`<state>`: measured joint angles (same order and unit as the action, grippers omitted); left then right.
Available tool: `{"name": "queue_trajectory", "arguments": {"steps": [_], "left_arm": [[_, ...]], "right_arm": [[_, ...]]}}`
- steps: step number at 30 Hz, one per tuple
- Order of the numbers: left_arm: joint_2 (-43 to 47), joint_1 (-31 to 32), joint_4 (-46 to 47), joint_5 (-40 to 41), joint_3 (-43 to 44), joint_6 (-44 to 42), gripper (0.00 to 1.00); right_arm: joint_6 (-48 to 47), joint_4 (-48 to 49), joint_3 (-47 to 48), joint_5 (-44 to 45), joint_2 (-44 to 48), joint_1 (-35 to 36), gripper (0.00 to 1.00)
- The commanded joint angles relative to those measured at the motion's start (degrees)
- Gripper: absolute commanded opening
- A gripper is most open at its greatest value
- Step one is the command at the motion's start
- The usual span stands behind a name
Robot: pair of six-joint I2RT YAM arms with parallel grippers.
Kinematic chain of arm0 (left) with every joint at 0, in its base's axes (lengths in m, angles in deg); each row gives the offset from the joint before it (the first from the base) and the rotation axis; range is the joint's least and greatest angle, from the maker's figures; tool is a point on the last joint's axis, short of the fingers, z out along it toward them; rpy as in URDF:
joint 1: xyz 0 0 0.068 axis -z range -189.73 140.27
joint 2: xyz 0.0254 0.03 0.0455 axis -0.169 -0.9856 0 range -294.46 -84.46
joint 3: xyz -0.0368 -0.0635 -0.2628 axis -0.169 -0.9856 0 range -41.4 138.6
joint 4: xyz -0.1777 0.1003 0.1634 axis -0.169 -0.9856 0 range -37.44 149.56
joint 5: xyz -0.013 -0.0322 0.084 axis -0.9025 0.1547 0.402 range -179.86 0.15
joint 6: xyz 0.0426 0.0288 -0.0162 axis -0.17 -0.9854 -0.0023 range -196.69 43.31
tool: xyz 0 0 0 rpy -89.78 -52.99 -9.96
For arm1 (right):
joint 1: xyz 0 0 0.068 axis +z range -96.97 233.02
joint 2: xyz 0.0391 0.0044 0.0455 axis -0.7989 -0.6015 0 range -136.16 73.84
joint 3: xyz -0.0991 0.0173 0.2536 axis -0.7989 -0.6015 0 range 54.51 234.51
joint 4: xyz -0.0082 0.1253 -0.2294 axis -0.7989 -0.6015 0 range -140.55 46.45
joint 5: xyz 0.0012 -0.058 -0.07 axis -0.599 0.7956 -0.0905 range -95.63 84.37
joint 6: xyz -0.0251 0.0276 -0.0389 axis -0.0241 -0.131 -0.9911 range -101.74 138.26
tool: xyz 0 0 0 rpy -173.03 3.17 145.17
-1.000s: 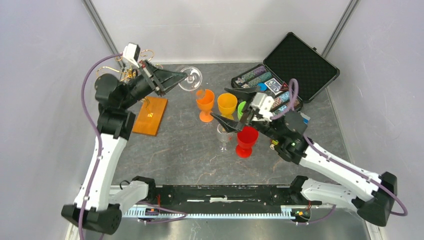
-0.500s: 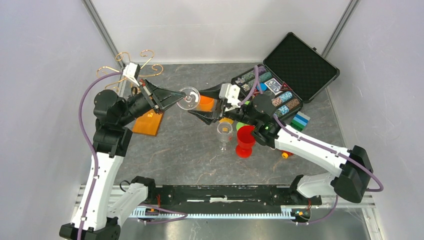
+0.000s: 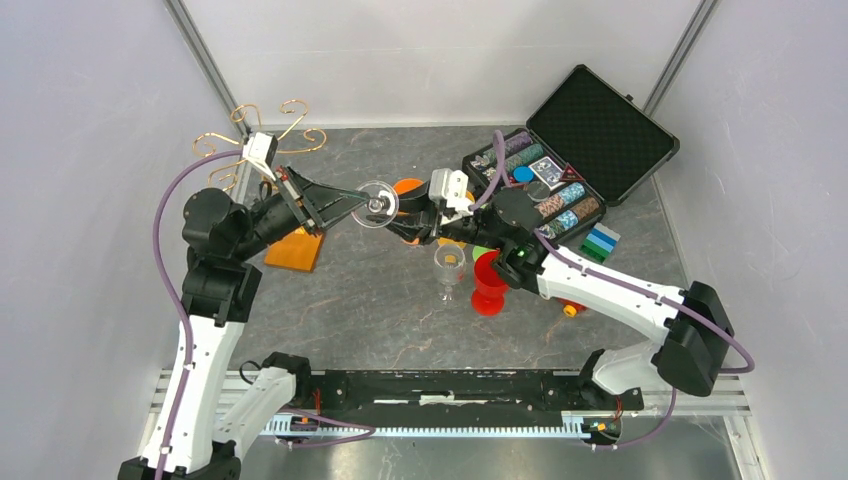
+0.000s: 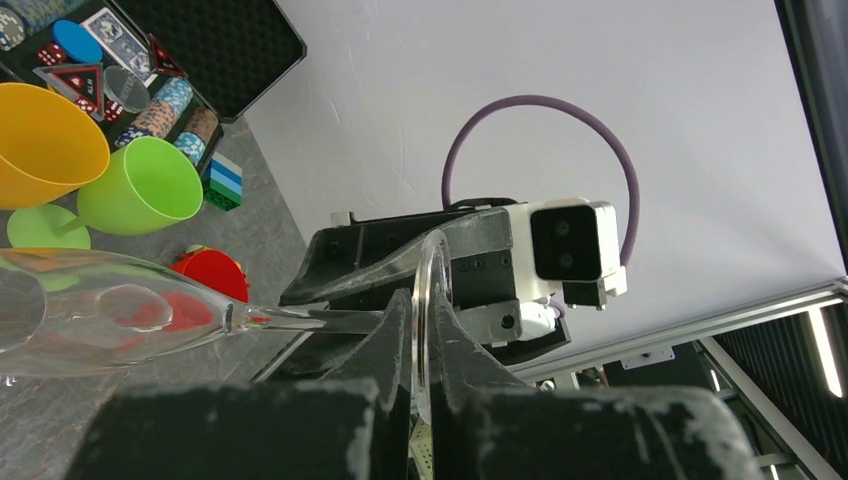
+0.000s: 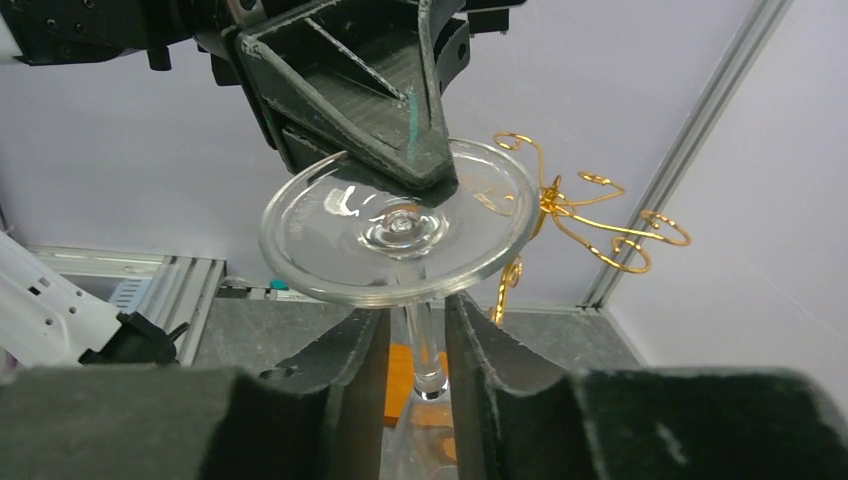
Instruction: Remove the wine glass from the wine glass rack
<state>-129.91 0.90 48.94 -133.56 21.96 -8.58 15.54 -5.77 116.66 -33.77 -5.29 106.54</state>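
The clear wine glass (image 3: pixel 377 203) hangs upside down in the air, away from the wine glass rack (image 3: pixel 272 137). The rack is gold wire scrolls on an orange wooden base (image 3: pixel 298 250). My left gripper (image 3: pixel 358 206) is shut on the rim of the glass's round foot (image 4: pixel 424 290), and the bowl (image 4: pixel 95 312) points away to the left in the left wrist view. My right gripper (image 5: pixel 415 325) faces it, jaws narrowly apart on either side of the stem (image 5: pixel 424 345), just behind the foot (image 5: pixel 400 232). A thin gap shows on each side of the stem.
A red goblet (image 3: pixel 492 278) and a second clear glass (image 3: pixel 449 266) stand on the table under the right arm. An orange cup (image 3: pixel 408 187), a yellow one (image 4: pixel 45 140) and a green one (image 4: pixel 145 185) are nearby. An open black case (image 3: pixel 590 130) of chips sits at the back right.
The left arm moved the glass only a little. The right arm swung left to meet it, and its jaws narrowed around the stem.
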Motion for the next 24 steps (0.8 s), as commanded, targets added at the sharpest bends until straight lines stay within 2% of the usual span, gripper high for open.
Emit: {"name": "queue_trajectory", "arguments": {"steps": [1, 4, 5, 6, 7, 9, 11, 16, 19, 21, 24], "left_arm": [[1.2, 0.1, 3.1, -0.9, 0.3, 0.6, 0.02], [1.2, 0.1, 3.1, -1.3, 0.7, 0.7, 0.02], [1.2, 0.1, 2.9, -1.3, 0.9, 0.7, 0.06], [1.2, 0.1, 2.9, -1.2, 1.0, 0.7, 0.16], [1.3, 0.1, 2.9, -1.1, 1.1, 0.5, 0.35], [1.5, 0.1, 2.6, -0.3, 0.8, 0.0, 0.61], [2.0, 0.1, 2.4, 1.0, -0.1, -1.0, 0.73], [3.2, 0.1, -0.4, 5.2, -2.4, -5.8, 0.83], [4.1, 0.1, -0.3, 7.7, -4.4, -6.9, 0.86], [4.7, 0.1, 1.4, 8.1, -6.3, -6.9, 0.89], [5.4, 0.1, 8.6, 6.1, -10.8, -3.7, 0.9]], "right_arm": [[2.5, 3.4, 3.7, 0.2, -1.3, 0.2, 0.25], [4.8, 5.1, 3.7, 2.6, -1.1, 0.2, 0.04], [5.6, 5.8, 3.5, 3.8, -0.9, 0.2, 0.01], [6.3, 7.2, 2.8, 5.3, -0.6, 0.2, 0.0], [6.9, 8.9, 1.9, 7.0, 0.0, 0.2, 0.0], [8.5, 13.4, -0.4, 10.3, 1.3, 0.2, 0.0], [9.8, 17.7, -3.2, 14.2, 3.0, 0.2, 0.0], [13.0, 29.1, -11.6, 27.6, 9.2, 0.2, 0.0], [16.4, 33.9, -15.7, 39.9, 13.0, 0.2, 0.0], [20.5, 36.8, -18.7, 46.6, 15.0, 0.2, 0.0], [26.7, 39.5, -21.2, 53.8, 17.1, 0.2, 0.0]]}}
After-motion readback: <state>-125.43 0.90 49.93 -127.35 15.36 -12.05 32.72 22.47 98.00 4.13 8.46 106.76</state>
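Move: The upside-down clear wine glass hangs from the left fingertips, which pinch its foot; its middle is about 10 cm below the left hand and 2 cm to its right. The right fingers already straddle the stem, the glass's middle some 7 cm below that hand. About 33 cm lower than the right hand, the orange cup stands 15 cm ahead and 2 cm right, the yellow cup 13 cm ahead and 11 cm right, and the standing clear glass level with it, 10 cm right. Right fingers pinch the stem, left fingers release the foot, then right swings about 13 cm rightward, rising, tilting. ##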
